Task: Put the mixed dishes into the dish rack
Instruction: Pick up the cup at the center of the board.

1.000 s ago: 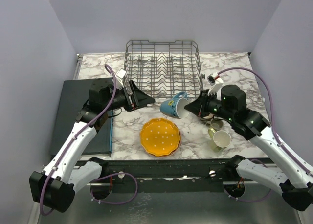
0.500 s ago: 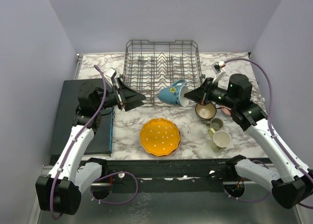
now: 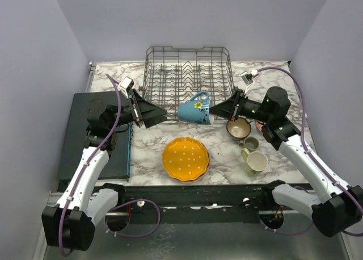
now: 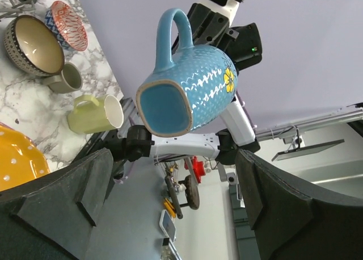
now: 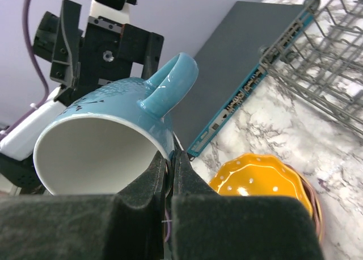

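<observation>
A blue mug [image 3: 193, 108] with a yellow flower hangs on its side in the air just in front of the dish rack [image 3: 187, 72]. My right gripper [image 3: 213, 111] is shut on its rim, one finger inside the white interior [image 5: 96, 152]. My left gripper [image 3: 163, 115] stands open a short way left of the mug, apart from it. In the left wrist view the mug's base [image 4: 164, 107] faces that gripper [image 4: 173, 175]. An orange scalloped plate [image 3: 185, 158] with white dots lies on the table below.
At the right stand a dark brown bowl [image 3: 238, 128], a small olive mug [image 3: 250, 143] and a pale yellow mug [image 3: 256, 161]. A blue-and-red patterned bowl [image 4: 68, 24] sits to the right of the brown one. A dark flat box [image 3: 93, 129] lies at the left.
My right gripper has carried the blue mug left and toward the rack's front. My left arm has drawn back a little and turned its open jaws toward the mug.
</observation>
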Available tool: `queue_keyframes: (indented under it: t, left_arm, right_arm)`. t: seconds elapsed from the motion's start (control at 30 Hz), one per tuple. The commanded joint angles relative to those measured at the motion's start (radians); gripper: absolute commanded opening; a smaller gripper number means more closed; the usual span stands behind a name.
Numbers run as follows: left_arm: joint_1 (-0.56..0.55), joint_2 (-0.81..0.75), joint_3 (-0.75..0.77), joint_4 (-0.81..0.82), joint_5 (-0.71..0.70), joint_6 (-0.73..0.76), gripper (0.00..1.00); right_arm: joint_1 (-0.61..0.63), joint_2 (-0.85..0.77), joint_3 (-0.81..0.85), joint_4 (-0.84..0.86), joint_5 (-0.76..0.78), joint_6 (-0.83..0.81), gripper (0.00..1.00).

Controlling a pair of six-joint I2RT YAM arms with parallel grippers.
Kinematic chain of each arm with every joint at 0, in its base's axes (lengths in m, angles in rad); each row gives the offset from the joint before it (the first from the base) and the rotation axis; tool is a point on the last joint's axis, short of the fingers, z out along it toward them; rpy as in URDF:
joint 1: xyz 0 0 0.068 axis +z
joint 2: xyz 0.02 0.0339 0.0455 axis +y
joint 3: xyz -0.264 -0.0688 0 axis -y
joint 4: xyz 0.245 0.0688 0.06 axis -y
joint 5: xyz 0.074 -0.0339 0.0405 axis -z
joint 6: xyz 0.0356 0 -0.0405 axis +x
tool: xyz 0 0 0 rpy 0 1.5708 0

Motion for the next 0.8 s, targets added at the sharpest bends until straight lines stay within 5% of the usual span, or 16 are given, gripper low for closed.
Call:
queue_keyframes:
  t: [0.0, 0.77]
  left_arm:
    - [0.007, 0.003, -0.028, 0.137, 0.02, -0.086, 0.99]
    - [0.008, -0.039, -0.063, 0.224, 0.012, -0.2, 0.99]
  right_arm:
    - [-0.006, 0.001, -0.021, 0.25, -0.095, 0.106, 0.01]
    - [0.141, 0.16, 0.046, 0.447, -0.055, 0.117, 0.0]
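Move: The right hand already pinches the blue cup by its rim, and the open left gripper it is carried to lies about 20 cm to its left, 3 cm back and 1 cm higher. From the left hand, the cup's middle is roughly 13 cm to the right, 3 cm ahead and level in height, bottom end facing it. The orange plate sits some 12 cm right of and 5 cm behind the left hand, about 25 cm below; the rack's front edge is about 12 cm right, 14 cm ahead and 20 cm below. Keeping its pinch on the cup's rim, the right hand first eases up a good centimetre and then, mostly in the second half, slides the cup about 5 cm left, bottom first, towards the left gripper's open fingers, drifting back some 1.5 cm, sinking again and turning about 10 degrees counter-clockwise. The left hand waits wide open, pointing right at the cup, and only rises some 1.5 cm; its fingers haven't closed on anything. ##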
